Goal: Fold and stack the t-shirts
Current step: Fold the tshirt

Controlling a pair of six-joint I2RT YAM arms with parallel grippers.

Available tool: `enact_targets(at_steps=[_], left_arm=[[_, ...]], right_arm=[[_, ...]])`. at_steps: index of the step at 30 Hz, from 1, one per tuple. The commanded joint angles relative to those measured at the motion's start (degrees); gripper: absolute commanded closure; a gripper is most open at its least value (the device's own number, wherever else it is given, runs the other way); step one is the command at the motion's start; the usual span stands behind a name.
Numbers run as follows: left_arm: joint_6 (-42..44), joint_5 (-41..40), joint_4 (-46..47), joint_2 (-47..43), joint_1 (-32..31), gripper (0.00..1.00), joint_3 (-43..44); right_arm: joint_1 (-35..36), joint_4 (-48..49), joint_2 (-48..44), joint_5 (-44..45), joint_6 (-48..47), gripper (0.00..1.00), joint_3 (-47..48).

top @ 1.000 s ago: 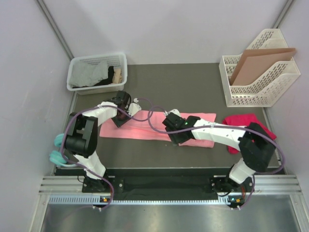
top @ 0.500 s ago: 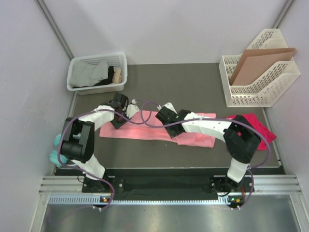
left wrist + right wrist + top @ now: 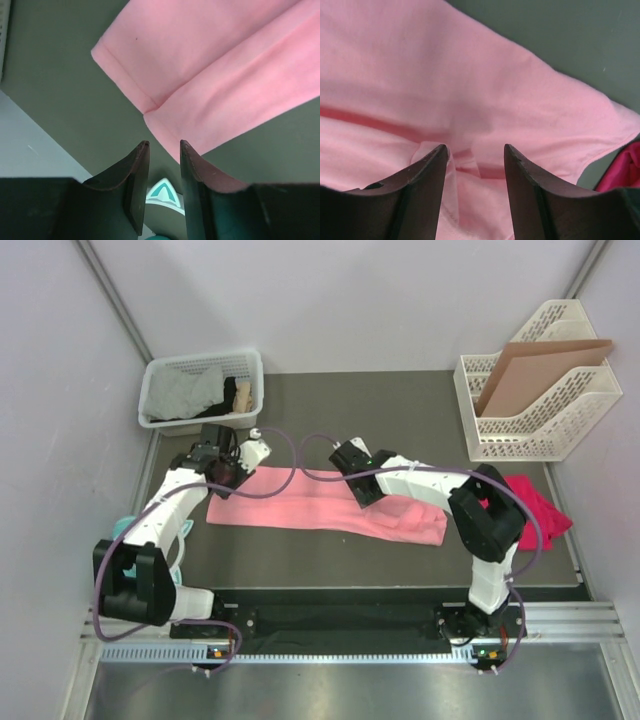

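The salmon-pink t-shirt (image 3: 300,502) lies as a long folded band across the middle of the mat. My left gripper (image 3: 226,473) hovers at its far-left corner, jaws slightly apart and empty; in the left wrist view (image 3: 162,150) the pink t-shirt's hemmed corner (image 3: 200,75) lies just ahead of the fingertips. My right gripper (image 3: 359,487) is over the band's middle, open, with rumpled pink t-shirt cloth (image 3: 485,90) under its spread jaws (image 3: 476,150). The magenta-red t-shirt (image 3: 538,502) lies bunched at the right, partly behind the right arm, and also shows as a sliver in the right wrist view (image 3: 626,170).
A white basket (image 3: 160,375) with grey and dark cloth stands at the back left. A white file rack (image 3: 470,430) holding the brown cardboard sheet (image 3: 540,375) stands at the back right. Teal objects (image 3: 120,532) sit past the mat's left edge.
My left gripper has drawn back up and left off the shirt, its arm swinging outward. My right gripper has slid farther back over the band. The band's right part now looks narrower.
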Motion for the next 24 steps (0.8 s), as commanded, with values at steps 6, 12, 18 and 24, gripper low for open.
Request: enact_targets(at_steps=[6, 12, 18, 24], left_arm=[[-2.6, 8.4, -2.0, 2.0, -0.5, 0.63, 0.1], [-3.5, 7.1, 0.3, 8.0, -0.5, 0.64, -2.1], [-3.6, 7.5, 1.5, 7.9, -0.5, 0.64, -3.4], [-4.8, 8.4, 2.5, 10.2, -0.5, 0.63, -1.9]], right_arm=[[-4.6, 0.2, 9.2, -0.3, -3.8, 0.49, 16.1], [-7.2, -5.0, 11.4, 2.2, -5.4, 0.48, 26.9], [-4.5, -6.4, -4.5, 0.5, -5.0, 0.46, 16.0], [-0.8, -4.5, -16.0, 0.4, -2.6, 0.53, 0.5]])
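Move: The right hand hangs about 5 cm above the pink T-shirt, the shirt's far edge some 9 cm ahead of it. The shirt's right end is roughly 15 cm to its right and 2 cm back; the red cloth is around 31 cm right, about level. For the left hand, the shirt's near edge lies about 3 cm back, 2 cm right and 10 cm below, with the white ring 11 cm back and 10 cm to its left. Forward and low, the right hand sweeps about 10 cm over the T-shirt towards its far edge, then rises about 10 cm while drawing back some 7 cm, tipping slightly up. Its fingers stay half open. The left hand, barely parted, sinks about 7 cm towards the shirt's near edge, easing back and a little right as it tips further down. ##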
